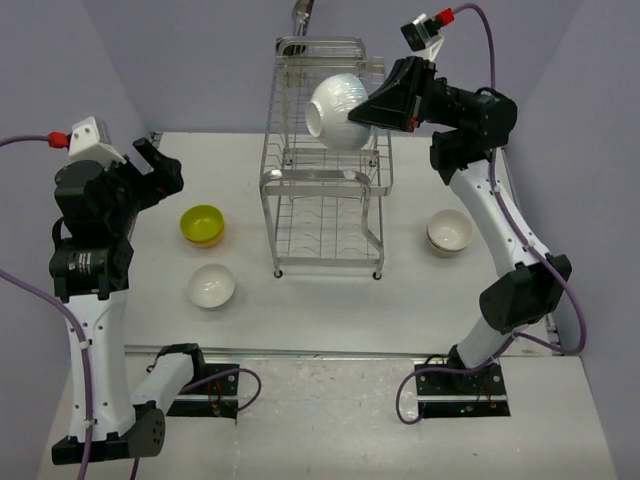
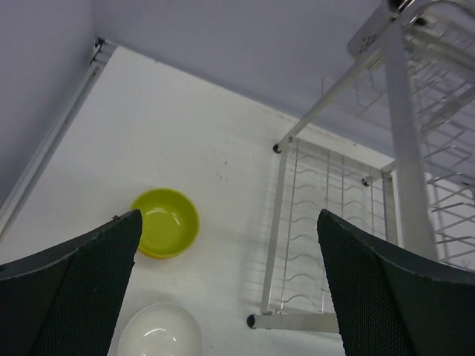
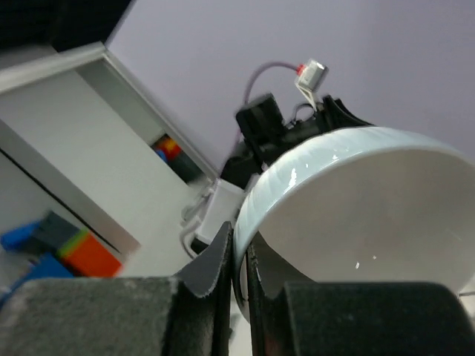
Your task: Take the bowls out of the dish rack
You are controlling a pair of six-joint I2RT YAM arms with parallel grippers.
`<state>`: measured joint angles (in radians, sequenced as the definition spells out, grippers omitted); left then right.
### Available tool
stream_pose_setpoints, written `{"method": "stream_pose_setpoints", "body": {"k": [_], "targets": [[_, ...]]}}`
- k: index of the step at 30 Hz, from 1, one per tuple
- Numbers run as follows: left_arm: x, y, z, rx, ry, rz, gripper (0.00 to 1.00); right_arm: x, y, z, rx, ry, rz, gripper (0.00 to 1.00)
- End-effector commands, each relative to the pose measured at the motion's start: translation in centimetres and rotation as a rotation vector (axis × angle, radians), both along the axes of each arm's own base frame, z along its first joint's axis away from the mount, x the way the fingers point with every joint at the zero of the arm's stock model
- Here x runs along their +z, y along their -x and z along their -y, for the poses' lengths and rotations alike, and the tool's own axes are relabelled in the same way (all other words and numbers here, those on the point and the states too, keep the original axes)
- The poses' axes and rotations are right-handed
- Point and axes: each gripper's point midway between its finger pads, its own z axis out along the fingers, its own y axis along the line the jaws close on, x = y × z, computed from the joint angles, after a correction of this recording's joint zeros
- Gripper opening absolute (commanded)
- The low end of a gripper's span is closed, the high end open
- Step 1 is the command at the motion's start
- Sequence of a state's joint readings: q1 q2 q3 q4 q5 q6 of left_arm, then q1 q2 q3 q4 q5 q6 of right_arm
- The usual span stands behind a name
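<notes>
The chrome wire dish rack (image 1: 326, 176) stands at the middle back of the table. My right gripper (image 1: 362, 112) is shut on the rim of a white bowl (image 1: 338, 112), which hangs tilted at the rack's upper tier. In the right wrist view the bowl (image 3: 356, 215) fills much of the right half of the frame, its rim pinched between the fingers of the right gripper (image 3: 239, 256). My left gripper (image 1: 160, 170) hovers open and empty, left of the rack. Below the left gripper (image 2: 230, 282) lie a lime green bowl (image 2: 165, 221), a white bowl (image 2: 159, 334) and the rack's lower tier (image 2: 275, 222).
On the table left of the rack, the lime green bowl (image 1: 202, 224) rests on an orange-yellow one, with a white bowl (image 1: 212, 286) nearer me. Right of the rack sits another white bowl (image 1: 449, 232). Purple walls close in the back and sides.
</notes>
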<state>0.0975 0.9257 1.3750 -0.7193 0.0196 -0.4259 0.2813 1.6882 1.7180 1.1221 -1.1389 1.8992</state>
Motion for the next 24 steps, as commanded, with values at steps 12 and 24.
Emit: {"method": "stream_pose_setpoints", "body": {"k": [12, 24], "targets": [[9.3, 9.5, 10.8, -0.596, 0.112, 0.229, 1.0, -3.5, 10.9, -6.5, -0.298, 0.479, 0.52, 0.0], [4.8, 14.2, 14.9, -0.863, 0.139, 0.177, 1.0, -23.4, 16.5, -8.0, -0.255, 1.115, 0.917, 0.0]]}}
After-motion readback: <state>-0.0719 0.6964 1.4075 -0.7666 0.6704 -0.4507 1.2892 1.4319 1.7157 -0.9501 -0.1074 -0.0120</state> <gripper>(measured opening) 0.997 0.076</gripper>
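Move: My right hand holds the last white bowl by its rim above the rack. The other white bowl, on the table, lies about 36 cm to its left, 6 cm back and 52 cm below. The rack's front rail is some 13 cm ahead, 8 cm left and 32 cm below. From my open left hand, the held bowl is about 35 cm right, 2 cm back and 19 cm higher. The table bowl is 8 cm back, 3 cm right and the green bowl 9 cm ahead, 1 cm left, both roughly 35 cm below. Still pinching the rim, my right hand lifts a little as it draws back from over the rack, then swings down and left, ending about 24 cm lower and 18 cm back, fingers rolling to point downward. My open left hand rises, pulls back and right, then sinks partway, turning some 45 degrees clockwise to face the held bowl without touching it. ##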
